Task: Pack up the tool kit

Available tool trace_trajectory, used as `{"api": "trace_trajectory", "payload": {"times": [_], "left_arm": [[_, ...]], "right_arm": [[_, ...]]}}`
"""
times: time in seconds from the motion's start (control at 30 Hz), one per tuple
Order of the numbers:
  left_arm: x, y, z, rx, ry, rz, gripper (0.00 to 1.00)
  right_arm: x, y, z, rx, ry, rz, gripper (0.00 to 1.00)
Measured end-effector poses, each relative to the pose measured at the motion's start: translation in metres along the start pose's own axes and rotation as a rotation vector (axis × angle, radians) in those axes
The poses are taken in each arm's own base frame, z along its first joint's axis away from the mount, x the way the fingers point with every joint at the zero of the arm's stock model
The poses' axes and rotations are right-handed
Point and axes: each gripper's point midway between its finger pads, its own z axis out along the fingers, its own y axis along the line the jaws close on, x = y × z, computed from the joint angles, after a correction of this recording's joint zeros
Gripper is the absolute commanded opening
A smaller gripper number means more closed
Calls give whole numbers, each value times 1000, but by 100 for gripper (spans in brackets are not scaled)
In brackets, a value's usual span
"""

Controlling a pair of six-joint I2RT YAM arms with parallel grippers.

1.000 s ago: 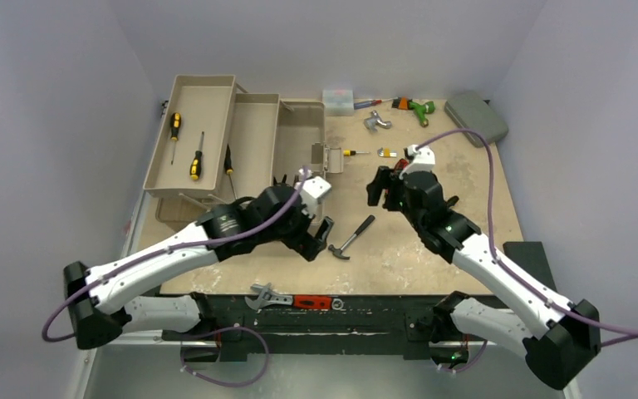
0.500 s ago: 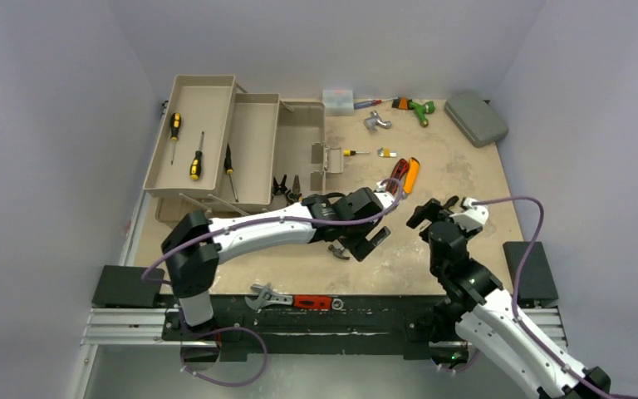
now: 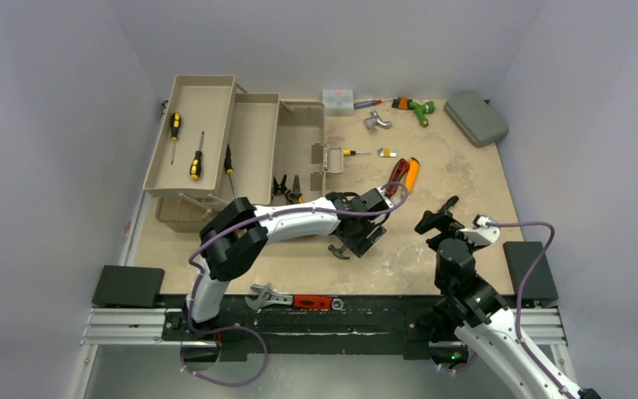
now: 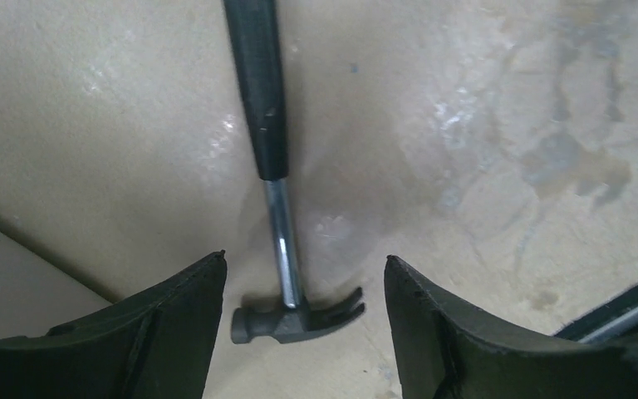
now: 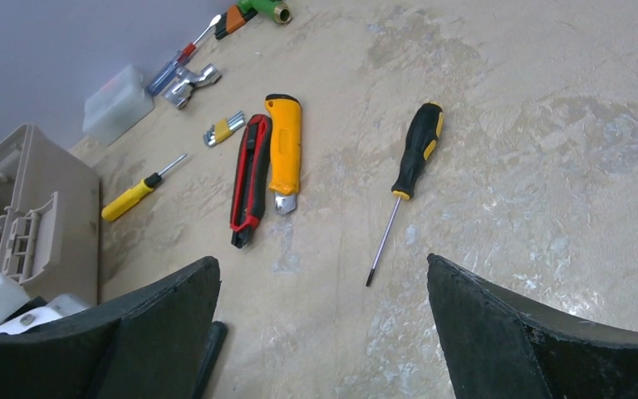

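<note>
The tool kit's beige toolbox (image 3: 253, 150) stands open at the back left with its trays folded out. Three screwdrivers (image 3: 196, 162) lie in the trays and pliers (image 3: 287, 184) in the box. A small hammer (image 4: 295, 320) with a black handle lies on the table. My left gripper (image 4: 304, 258) hangs over its head, jaws open on either side and touching nothing; from above the left gripper (image 3: 364, 237) covers most of the hammer (image 3: 336, 249). My right gripper (image 3: 436, 214) is open and empty, near a black-yellow screwdriver (image 5: 415, 158).
A red knife (image 5: 249, 179) and a yellow knife (image 5: 284, 150) lie mid-table. Behind them are a yellow screwdriver (image 3: 353, 153), hex keys (image 3: 387, 152), a clear box (image 3: 338, 101), a green tool (image 3: 415, 108) and a grey-green case (image 3: 475, 118). A red-handled wrench (image 3: 295, 299) lies at the near edge.
My left arm has stretched right and come down over the hammer, its jaws narrowing. My right arm has drawn back toward the near right, away from the knives, its jaws widening.
</note>
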Motion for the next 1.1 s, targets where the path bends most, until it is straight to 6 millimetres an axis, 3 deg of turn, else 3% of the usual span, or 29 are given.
{"api": "trace_trajectory", "payload": {"times": [0.13, 0.43, 0.83, 0.97, 1.1], "left_arm": [[8, 19, 12, -21, 43, -48, 56], [16, 21, 21, -26, 79, -78, 2], [24, 18, 9, -21, 84, -77, 0], [13, 10, -19, 26, 38, -58, 0], [-20, 4, -72, 131, -105, -82, 0]], "right_arm": [[1, 0, 1, 3, 3, -5, 93], [4, -2, 2, 15, 9, -11, 92], [3, -8, 2, 35, -13, 25, 88], [7, -10, 4, 55, -7, 11, 88], [15, -14, 6, 76, 16, -24, 88]]}}
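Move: The hammer's middle lies some 4 cm ahead of the left hand, 1 cm to its right and 3 cm below, its head nearer, about 3 cm to the hand's left. The red knife is roughly 18 cm ahead and 11 cm right, the yellow knife 4 cm farther right beside it, both some 3 cm below; the pliers in the toolbox are about 14 cm ahead and 13 cm left. From the right hand the hammer is about 21 cm left, 1 cm ahead and 13 cm below. Down about 2.5 cm and a little forward and left goes the left hand, closing its partly open fingers from either side onto the hammer's steel shaft just behind the head. Shut on it, the hand holds there briefly, then rises quickly some 10 cm, drawing back a couple of centimetres and tilting slightly with the hammer pinched. ##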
